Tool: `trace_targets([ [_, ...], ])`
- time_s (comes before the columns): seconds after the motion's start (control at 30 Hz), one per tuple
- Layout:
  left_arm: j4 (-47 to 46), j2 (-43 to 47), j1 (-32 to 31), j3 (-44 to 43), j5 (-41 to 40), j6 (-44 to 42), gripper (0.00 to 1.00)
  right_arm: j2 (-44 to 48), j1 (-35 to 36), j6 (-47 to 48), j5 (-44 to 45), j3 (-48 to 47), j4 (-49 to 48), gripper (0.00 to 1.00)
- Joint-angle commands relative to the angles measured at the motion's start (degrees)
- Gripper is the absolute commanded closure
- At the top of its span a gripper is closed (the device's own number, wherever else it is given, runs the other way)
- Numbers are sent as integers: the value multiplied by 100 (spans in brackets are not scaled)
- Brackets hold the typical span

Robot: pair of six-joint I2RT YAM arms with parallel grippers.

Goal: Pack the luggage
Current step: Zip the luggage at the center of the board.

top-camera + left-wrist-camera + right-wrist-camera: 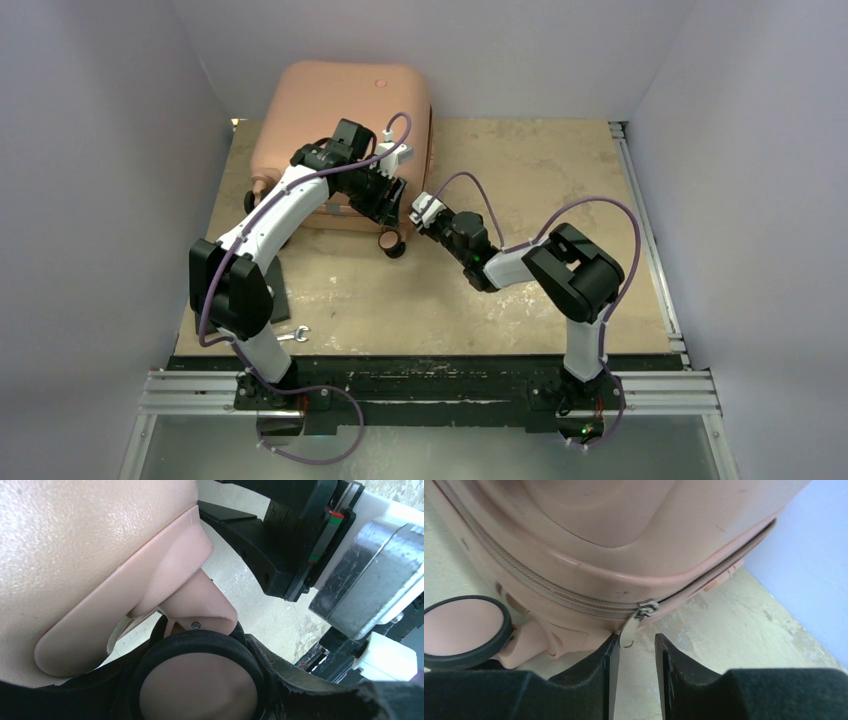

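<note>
The salmon-pink luggage (pixel 335 120) lies flat at the back left of the table with its lid down. My left gripper (pixel 388 222) is at its front right corner. In the left wrist view the pink-and-black wheel (pixel 200 685) fills the space between the jaws, and the black fingers (pixel 305 675) press against its tyre. My right gripper (pixel 422 208) faces the same corner. Its jaws (pixel 634 639) stand a narrow gap apart. The silver zipper pull (pixel 628 630) hangs at their tips beside the left finger and is not pinched. To the right of the slider the zipper seam (pixel 724 567) gapes.
A flat black pad (pixel 277 285) lies under the left arm, with a small metal wrench (pixel 294 335) beside it near the front edge. Grey walls close in behind and on both sides. A metal rail (pixel 650 230) runs along the table's right edge.
</note>
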State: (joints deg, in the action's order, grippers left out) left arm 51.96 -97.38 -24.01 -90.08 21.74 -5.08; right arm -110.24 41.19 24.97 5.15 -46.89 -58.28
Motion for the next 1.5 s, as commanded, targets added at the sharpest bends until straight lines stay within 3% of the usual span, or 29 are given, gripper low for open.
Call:
trace_targets([
  [0.0, -529, 301, 19, -226, 559, 138, 100, -21, 3, 116, 325, -278, -346, 65],
  [0.37, -521, 277, 19, -256, 554, 143, 100, -130, 122, 336, 230, -378, -306, 74],
  [0.6, -521, 285, 19, -218, 568, 135, 100, -139, 161, 393, 242, -429, -224, 100],
  [0.93, -472, 363, 19, -164, 555, 97, 100, 140, 70, 205, 201, -475, -1, 100],
  [1.2, -381, 533, 19, 32, 447, -8, 100, 428, -585, -466, -268, -835, 849, 100],
  [1.47, -291, 630, 19, 97, 544, -114, 100, 295, -763, -720, -427, -1385, 1471, 100],
])
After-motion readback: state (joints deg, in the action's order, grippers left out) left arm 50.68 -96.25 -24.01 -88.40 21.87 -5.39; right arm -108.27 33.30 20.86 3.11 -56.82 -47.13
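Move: The zipper pull hangs just at the right fingertips, about 1 cm ahead and 1 cm left, at the same height. From the right hand, the luggage's lower wheel sits roughly 5 cm back, 5 cm left and 3 cm lower, and the upper wheel some 5 cm back, 6 cm left and 6 cm higher. From the left hand, the pull lies about 6 cm ahead, 5 cm right and 6 cm down. Ease the right gripper barely 1 cm forward to the zipper pull and shut the fingers fully at it. Pause, then speed up along the luggage's right side, about 6 cm forward, climbing some 4 cm and drawing nearly as far right, away from the shell. Keep the left gripper clamped still on the upper wheel. ##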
